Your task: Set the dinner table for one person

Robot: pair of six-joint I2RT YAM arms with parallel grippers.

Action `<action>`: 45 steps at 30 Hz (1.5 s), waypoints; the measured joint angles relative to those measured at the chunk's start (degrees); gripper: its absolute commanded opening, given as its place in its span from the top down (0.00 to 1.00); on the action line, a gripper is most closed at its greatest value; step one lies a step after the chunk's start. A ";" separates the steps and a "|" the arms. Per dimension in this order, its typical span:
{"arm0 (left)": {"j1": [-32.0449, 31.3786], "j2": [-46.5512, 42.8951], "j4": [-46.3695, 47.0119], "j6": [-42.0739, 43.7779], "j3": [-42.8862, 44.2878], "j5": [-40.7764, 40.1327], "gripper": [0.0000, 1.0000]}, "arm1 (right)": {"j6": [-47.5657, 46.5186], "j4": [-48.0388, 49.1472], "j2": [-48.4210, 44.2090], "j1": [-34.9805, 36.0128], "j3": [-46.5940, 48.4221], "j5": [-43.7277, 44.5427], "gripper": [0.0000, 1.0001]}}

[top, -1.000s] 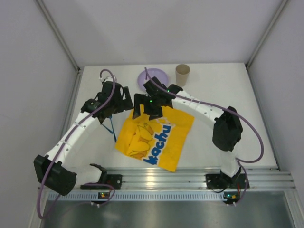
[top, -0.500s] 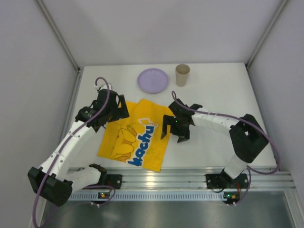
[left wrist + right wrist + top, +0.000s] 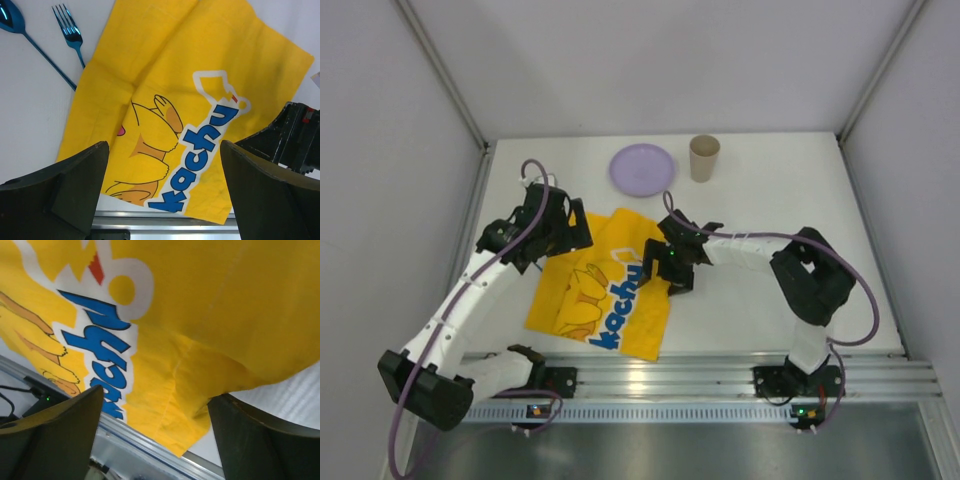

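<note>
A yellow cartoon-printed cloth mat (image 3: pixel 605 295) lies flat on the white dinner table (image 3: pixel 770 200), near the front edge. My left gripper (image 3: pixel 568 238) hovers open over the mat's far left corner; in its wrist view the left gripper (image 3: pixel 164 150) is empty, with the mat (image 3: pixel 190 100) spread below. My right gripper (image 3: pixel 658 270) is open at the mat's right edge. In its wrist view the right gripper (image 3: pixel 156 397) straddles the slightly rumpled mat (image 3: pixel 210 315) border. A blue spoon (image 3: pixel 30 37) and a blue fork (image 3: pixel 70 32) lie left of the mat.
A purple plate (image 3: pixel 642 168) and a tan paper cup (image 3: pixel 704 157) stand at the back of the table. The aluminium rail (image 3: pixel 720 375) runs along the front edge, just past the mat's near corner. White walls enclose three sides.
A second ago both grippers were farther back with the mat to the right. The mat now lies to the left. The right gripper has moved down onto the mat's edge.
</note>
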 measured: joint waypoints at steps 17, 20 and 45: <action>0.00 0.13 0.68 -0.55 -2.86 -0.31 0.02 | -8.57 -11.52 -4.98 -2.60 2.08 8.09 1.00; 0.00 1.92 3.54 -1.20 -7.48 -0.39 0.04 | -12.48 -17.14 -10.43 -5.77 5.14 10.49 1.00; -0.22 42.01 19.06 -2.56 2.75 -0.09 0.56 | -22.47 -25.57 -12.11 -8.46 3.26 11.45 1.00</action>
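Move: The right hand stands over the yellow cloth's right edge, which lies about 2 cm below and 1 cm left of it. The plate is some 35 cm ahead and 4 cm left of this hand, the cup 32 cm ahead and 13 cm right. For the high left hand, the stretch of the cloth's left edge near its far corner lies about 12 cm ahead, 6 cm left and 19 cm down; the fork's middle is 4 cm ahead and 7 cm left of this hand, the spoon's 7 cm ahead and 13 cm left. Pinching the cloth's right edge, the right hand first dips about 2 cm as its fingers shut, then pulls right some 14 cm, arcing up and forward before settling back lower, grip kept. The left hand waits, then drops about 19 cm and reaches 9 cm forward and slightly right, fingers tipping down and half closing astride the cloth's left edge. ##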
